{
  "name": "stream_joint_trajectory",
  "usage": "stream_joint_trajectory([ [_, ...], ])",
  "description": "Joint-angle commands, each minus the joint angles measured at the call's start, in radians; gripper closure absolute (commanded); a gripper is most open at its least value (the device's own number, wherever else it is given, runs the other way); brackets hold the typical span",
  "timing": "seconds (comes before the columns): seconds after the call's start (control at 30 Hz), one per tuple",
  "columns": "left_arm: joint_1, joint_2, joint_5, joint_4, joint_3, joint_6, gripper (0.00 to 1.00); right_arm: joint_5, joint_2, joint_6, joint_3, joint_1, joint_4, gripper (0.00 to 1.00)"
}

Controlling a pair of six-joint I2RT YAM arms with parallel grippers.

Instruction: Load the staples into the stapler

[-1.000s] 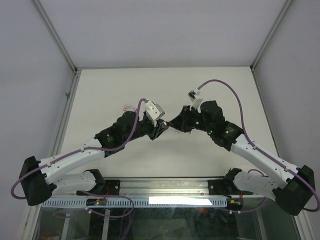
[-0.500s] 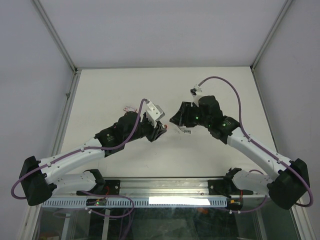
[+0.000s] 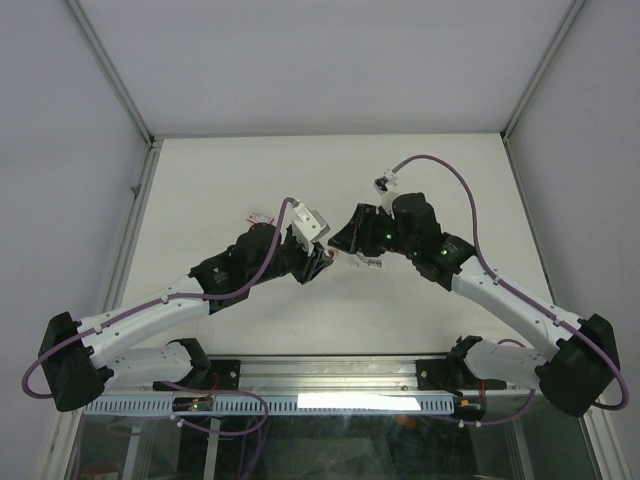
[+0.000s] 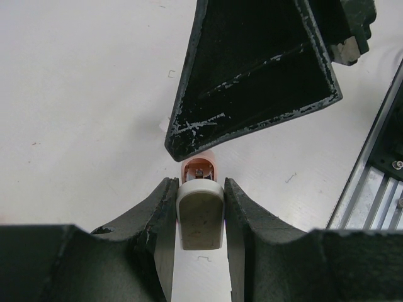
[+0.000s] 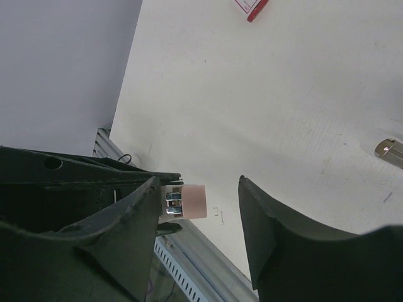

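Observation:
My left gripper is shut on the stapler, a tiny wedge with a greyish-white top and a pink front end. In the top view my left gripper holds it well above the table. My right gripper is open, and the stapler's pink end, with bright metal in it, sits by its left finger. My right gripper hangs close to the stapler's tip. A short silvery piece, seemingly the staples, lies on the table beneath my right wrist; the right wrist view has this piece at its right edge.
The red-and-white staple box lies on the table beyond my left arm, and this box sits at the top edge of the right wrist view. Single loose staples lie under the stapler. A metal rail runs along the near edge.
My right gripper has gone from shut to open and has drawn back a little from the stapler's tip. The silvery piece now shows on the table. My left gripper has kept its hold.

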Motion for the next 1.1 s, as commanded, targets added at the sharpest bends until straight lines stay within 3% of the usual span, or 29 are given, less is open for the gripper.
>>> stream_joint_trajectory([
  [0.0,-0.003,-0.029,0.006,0.047,0.029,-0.001,1.0,-0.039,0.005,0.04,-0.001,0.01,0.068,0.47],
  [0.23,-0.003,-0.039,-0.005,0.046,0.026,-0.001,1.0,-0.042,0.012,0.061,-0.014,0.012,0.072,0.58],
  [0.67,-0.003,-0.049,-0.023,0.049,0.021,-0.001,1.0,-0.114,0.024,0.121,-0.036,0.011,0.131,0.6],
  [0.8,-0.003,-0.051,-0.031,0.049,0.019,-0.001,1.0,-0.145,0.022,0.138,-0.039,0.011,0.159,0.72],
  [0.97,-0.003,-0.059,-0.031,0.049,0.018,0.003,1.0,-0.13,0.003,0.127,-0.035,-0.004,0.154,0.99],
  [1.07,-0.003,-0.071,-0.032,0.05,0.012,0.009,1.0,-0.109,-0.02,0.101,-0.034,-0.04,0.121,1.0],
])
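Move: The stapler's pink end, sticking out of the left hand's grip, sits almost between the open right fingers: about 1 cm back, 2 cm left and 1 cm below the right hand. From the left hand it lies roughly 2 cm ahead, 2 cm right and 1 cm down. A small white-and-metal piece lies on the table some 6 cm ahead, 8 cm right and 20 cm below the right hand; the red box is about 17 cm ahead, 17 cm left of that hand. The stapler's pink end is pinched by the right fingertips, which first narrow part way, pause, then shut from about half open while the hand eases some 2 cm left and slightly back, dipping 1 cm and rising again, its wrist tilting under 10 degrees. The left hand keeps hold of the white body and rises about 1 cm. ##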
